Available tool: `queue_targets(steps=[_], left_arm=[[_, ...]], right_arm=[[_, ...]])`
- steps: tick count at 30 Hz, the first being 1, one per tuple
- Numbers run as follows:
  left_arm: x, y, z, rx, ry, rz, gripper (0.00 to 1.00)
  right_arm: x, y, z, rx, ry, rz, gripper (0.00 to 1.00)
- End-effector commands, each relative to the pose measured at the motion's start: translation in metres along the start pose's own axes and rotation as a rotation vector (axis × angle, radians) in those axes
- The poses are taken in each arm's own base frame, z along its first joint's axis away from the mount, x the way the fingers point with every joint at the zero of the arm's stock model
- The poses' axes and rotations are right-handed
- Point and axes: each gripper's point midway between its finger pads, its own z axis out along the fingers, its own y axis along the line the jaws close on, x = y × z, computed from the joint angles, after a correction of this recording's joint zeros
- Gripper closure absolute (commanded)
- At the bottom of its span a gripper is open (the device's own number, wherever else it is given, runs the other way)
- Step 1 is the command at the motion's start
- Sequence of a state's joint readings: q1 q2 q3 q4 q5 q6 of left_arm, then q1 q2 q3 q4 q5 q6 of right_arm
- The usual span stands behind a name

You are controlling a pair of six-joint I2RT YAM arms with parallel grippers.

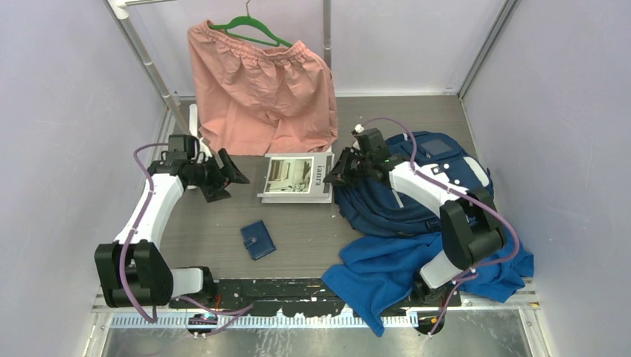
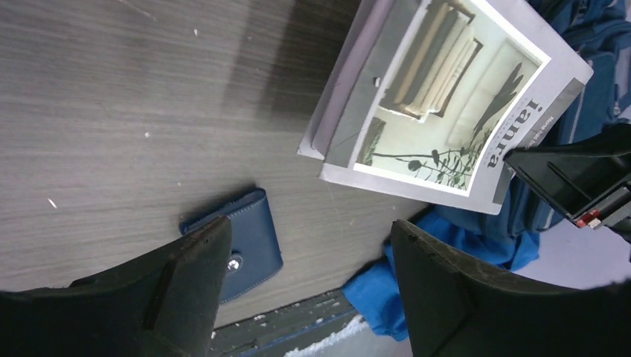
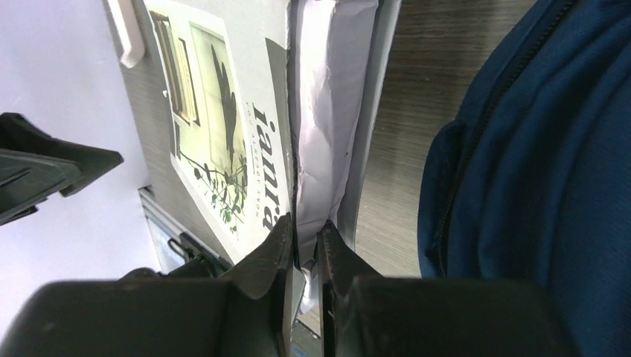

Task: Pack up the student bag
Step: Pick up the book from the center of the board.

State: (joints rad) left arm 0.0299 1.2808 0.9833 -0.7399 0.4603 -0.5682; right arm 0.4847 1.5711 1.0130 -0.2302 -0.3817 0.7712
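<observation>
The student bag, navy blue, lies at the right of the table and fills the right side of the right wrist view. A grey-covered book with a pale picture lies left of the bag. My right gripper is shut on the book's right edge; its jaws pinch the cover and white pages. My left gripper hovers open left of the book, nothing between its fingers. The book shows ahead of it in the left wrist view.
A small navy wallet with a snap tab lies on the table near the front, also by my left finger. A royal-blue cloth drapes over the front right edge. Pink shorts hang on a green hanger at the back.
</observation>
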Motion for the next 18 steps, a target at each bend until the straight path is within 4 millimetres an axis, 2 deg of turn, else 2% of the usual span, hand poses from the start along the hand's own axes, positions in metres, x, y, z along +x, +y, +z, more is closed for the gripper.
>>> queue_targets(steps=[1,2,3,4,7,13,18], left_arm=[[0.019,-0.011,-0.018,0.084,0.054,-0.007,0.19],[0.022,-0.016,-0.020,0.112,0.055,-0.002,0.16],[0.025,-0.020,-0.023,0.140,0.060,-0.002,0.02],[0.027,-0.030,-0.028,0.195,0.059,0.009,0.01],[0.039,-0.052,-0.042,0.321,0.116,0.028,0.00],[0.055,-0.064,-0.064,0.368,0.152,0.005,0.00],[0.070,-0.079,-0.071,0.516,0.206,-0.033,0.00]], right_arm=[[0.001,0.044,-0.038,-0.220,0.026,-0.126,0.99],[0.004,0.050,-0.046,-0.250,0.040,-0.143,0.99],[0.007,0.052,-0.052,-0.270,0.055,-0.159,0.99],[0.010,0.055,-0.058,-0.290,0.070,-0.173,0.99],[0.025,0.064,-0.075,-0.363,0.137,-0.213,0.99],[0.041,0.084,-0.103,-0.480,0.193,-0.255,0.99],[0.041,0.099,-0.109,-0.577,0.220,-0.234,0.99]])
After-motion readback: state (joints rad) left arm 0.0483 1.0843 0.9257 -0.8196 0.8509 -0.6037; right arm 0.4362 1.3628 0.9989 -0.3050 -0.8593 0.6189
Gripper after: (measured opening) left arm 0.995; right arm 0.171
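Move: The book is already up in the right gripper, which pinches its right edge, so its middle lies about 9 cm to that hand's left and 2 cm below. From the empty left gripper, the book's middle is some 18 cm right, 2 cm ahead and 5 cm down. The wallet lies about 15 cm back, 6 cm right and 13 cm below the left gripper; the backpack's middle is roughly 22 cm right of the right gripper, level fore-and-aft and 4 cm lower. Keep the right gripper shut on the book's edge and carry the book up about 9 cm and back 7, turning counter-clockwise so its free end swings round to the left gripper. Meanwhile open the left gripper fully, bring it back, up and rightward to that free end, and roll it some 20 degrees so its fingers point more to the right, keeping them open around the book's end. ##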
